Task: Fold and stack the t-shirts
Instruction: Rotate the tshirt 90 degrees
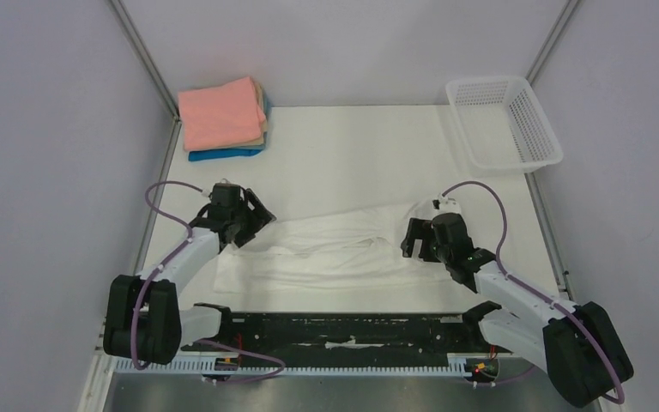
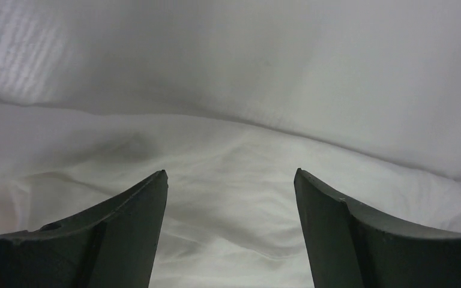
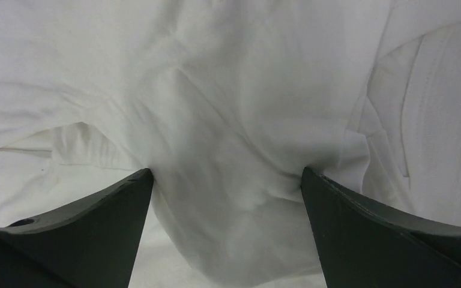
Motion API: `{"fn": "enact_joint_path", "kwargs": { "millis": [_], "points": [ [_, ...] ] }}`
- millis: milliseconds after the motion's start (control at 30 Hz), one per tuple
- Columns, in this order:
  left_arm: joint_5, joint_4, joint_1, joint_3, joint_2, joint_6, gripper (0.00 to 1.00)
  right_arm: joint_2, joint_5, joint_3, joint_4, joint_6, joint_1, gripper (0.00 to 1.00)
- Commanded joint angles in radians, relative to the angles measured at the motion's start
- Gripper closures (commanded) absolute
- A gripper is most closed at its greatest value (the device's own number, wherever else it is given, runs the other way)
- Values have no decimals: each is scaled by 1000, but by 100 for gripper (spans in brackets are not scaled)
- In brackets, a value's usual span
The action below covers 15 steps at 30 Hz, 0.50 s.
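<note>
A plain white t-shirt (image 1: 335, 249) lies in a long, wrinkled band across the near half of the table. My left gripper (image 1: 256, 220) hovers at its left end, open, and in the left wrist view my left gripper (image 2: 231, 177) has only white cloth (image 2: 228, 138) beneath its spread jaws. My right gripper (image 1: 412, 241) is at the shirt's right end, also open. In the right wrist view a loose bulge of cloth (image 3: 228, 150) sits between the wide-apart jaws of my right gripper (image 3: 227, 174). Folded t-shirts are stacked at the back left: salmon-pink (image 1: 220, 112) on top, tan (image 1: 263, 137) under it, blue (image 1: 223, 154) lowest.
A white plastic lattice basket (image 1: 502, 124) stands at the back right corner of the table. Metal frame posts run along the left and right sides of the table (image 1: 352, 146). A black rail (image 1: 335, 330) joins the arm bases at the near edge.
</note>
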<state>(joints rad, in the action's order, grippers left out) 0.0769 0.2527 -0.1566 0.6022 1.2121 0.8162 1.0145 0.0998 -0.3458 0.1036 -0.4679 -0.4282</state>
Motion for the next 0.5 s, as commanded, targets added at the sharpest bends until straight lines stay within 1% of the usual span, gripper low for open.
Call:
{"fn": "enact_joint_path", "kwargs": {
  "millis": [0, 133, 233, 300, 333, 400, 467],
  "points": [
    [-194, 107, 5, -2, 33, -37, 16, -12, 116, 75, -12, -56, 1, 2],
    [-185, 159, 5, -14, 44, -15, 16, 12, 137, 113, -52, -117, 0, 2],
    [-196, 167, 4, -52, 15, 23, 16, 114, 154, 96, -167, -169, 6, 2],
    [-137, 135, 3, -81, -9, 41, 15, 211, 159, 34, -217, -179, 21, 2],
    [-104, 106, -2, -105, -24, 62, 15, 263, 165, 6, -248, -185, 31, 2],
    [-54, -12, -44, -173, -68, 120, 15, 360, 153, -56, -321, -226, 61, 2],
    [-73, -149, -114, -239, -92, 193, 15, 461, 109, -120, -421, -276, 98, 2]
  ]
}}
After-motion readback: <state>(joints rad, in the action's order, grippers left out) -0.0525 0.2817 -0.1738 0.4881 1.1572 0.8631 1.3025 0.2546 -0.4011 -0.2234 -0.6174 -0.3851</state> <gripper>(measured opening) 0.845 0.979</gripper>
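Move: The white t-shirt lies spread between the hands. Its left end is about 5 cm to the left hand's left, 6 cm back and 5 cm below. Its right half is right under the right hand, about 1 cm ahead, 1 cm left and 1 cm below the open fingertips. From the left hand the folded stack sits some 27 cm ahead and 8 cm left; from the right hand the basket is some 30 cm ahead and 20 cm right. The t-shirt's right half is swept forward under the right hand's spread fingers, which keep resting on the cloth while the hand, after easing a touch right, slides about 7 cm forward and turns some 15 degrees clockwise. The left hand, open as well, sinks some 3 cm while going back and left towards the shirt's left end, and sets its fingers down on the cloth there. ##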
